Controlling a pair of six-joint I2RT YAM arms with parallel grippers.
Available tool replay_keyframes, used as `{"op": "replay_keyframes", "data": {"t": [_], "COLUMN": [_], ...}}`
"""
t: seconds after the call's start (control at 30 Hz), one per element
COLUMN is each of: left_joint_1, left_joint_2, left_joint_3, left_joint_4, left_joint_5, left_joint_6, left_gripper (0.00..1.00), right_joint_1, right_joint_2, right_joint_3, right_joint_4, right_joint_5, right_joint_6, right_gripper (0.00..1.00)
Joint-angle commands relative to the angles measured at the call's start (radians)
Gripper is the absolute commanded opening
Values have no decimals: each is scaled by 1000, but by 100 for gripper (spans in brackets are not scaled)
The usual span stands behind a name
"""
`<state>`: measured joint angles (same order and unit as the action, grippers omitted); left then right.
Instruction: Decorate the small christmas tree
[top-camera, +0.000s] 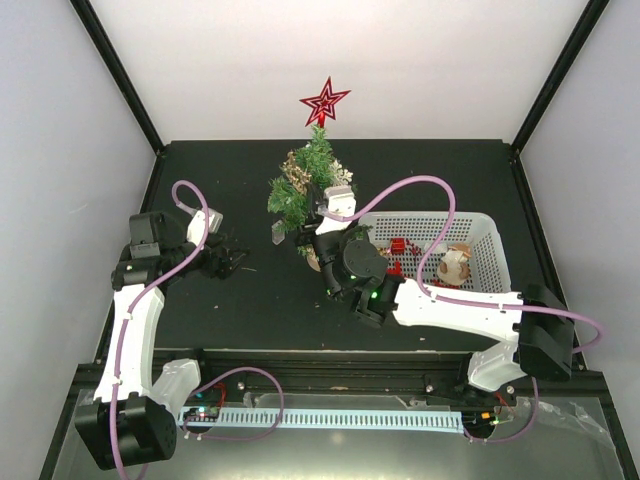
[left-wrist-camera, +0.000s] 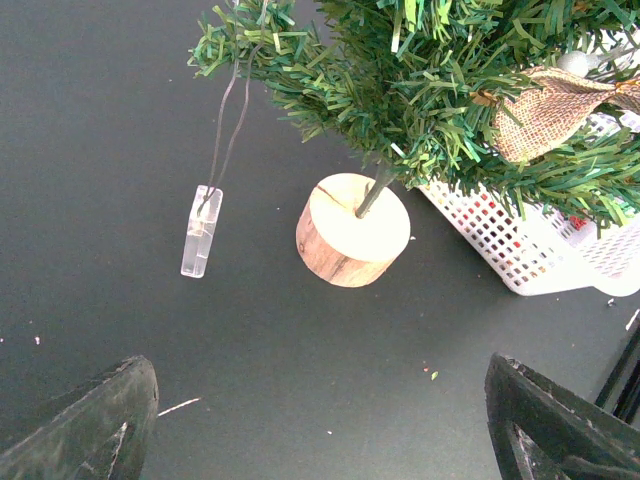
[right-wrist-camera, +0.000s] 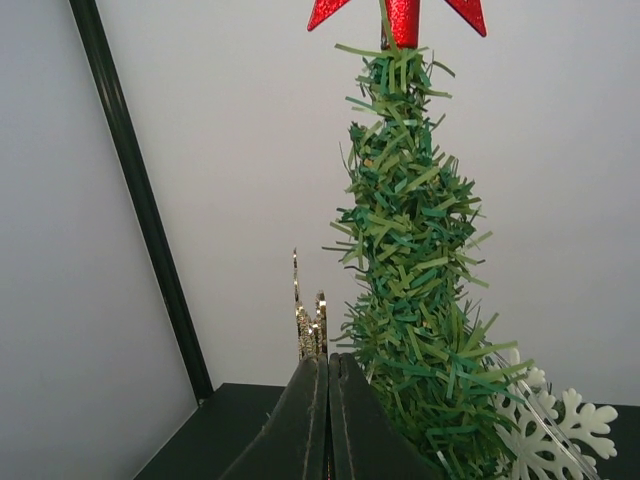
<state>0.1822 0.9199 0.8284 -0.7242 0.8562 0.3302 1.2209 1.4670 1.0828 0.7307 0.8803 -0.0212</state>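
The small christmas tree (top-camera: 310, 180) stands mid-table on a round wooden base (left-wrist-camera: 352, 230), topped by a red star (top-camera: 325, 102). It carries a gold glitter ornament (right-wrist-camera: 310, 325), a white snowflake (right-wrist-camera: 560, 430), a burlap bow (left-wrist-camera: 545, 110) and a clear icicle (left-wrist-camera: 201, 232) hanging on a thread. My left gripper (left-wrist-camera: 325, 430) is open and holds nothing, low over the mat to the left of the base. My right gripper (right-wrist-camera: 328, 375) is shut, pointing up along the tree's left side. The gold ornament shows just past its tips; contact cannot be told.
A white plastic basket (top-camera: 480, 225) sits right of the tree, touching its lower branches, with a red item (top-camera: 400, 247) and a brownish ornament (top-camera: 455, 265) inside. White walls and black frame posts close in the black mat.
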Motion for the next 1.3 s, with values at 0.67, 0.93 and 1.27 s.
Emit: {"op": "replay_keyframes", "data": {"t": [0.67, 0.93, 1.27], "left_joint_1": [7, 7, 8], "left_joint_2": [-9, -11, -9], "left_joint_3": [-1, -1, -1], "left_joint_4": [16, 15, 14], "left_joint_5": [21, 22, 23], "left_joint_6": [-2, 0, 3], "left_gripper": [89, 90, 90], "right_joint_1": [-10, -10, -11], "right_joint_2": [-20, -23, -31], "right_joint_3": [-70, -63, -47], "right_joint_4": [-20, -51, -86], "right_joint_5": [85, 109, 133], "right_joint_6": [136, 155, 179], "right_gripper": [4, 7, 24]}}
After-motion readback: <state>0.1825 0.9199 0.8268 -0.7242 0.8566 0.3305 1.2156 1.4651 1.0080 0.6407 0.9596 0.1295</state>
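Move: The right hand, fingers shut on the gold lettering ornament, points forward at the Christmas tree. The branches it is bound for, on the tree's near left side, lie about 5 cm ahead, 2 cm left and 6 cm below. The snowflake is roughly 8 cm ahead, 7 cm right and 5 cm below; the red star some 10 cm ahead, 2 cm right and 18 cm above. From the idle left hand those branches are about 8 cm ahead, 17 cm right and 11 cm higher. Straight down in front of the tree, the right hand lowers the gold lettering ornament about 5 cm to the near left branches, quicker at first and then easing. Its fingers tip slightly downward, and late in the descent they part to about a fifth of their opening, letting the ornament go while still around it. ##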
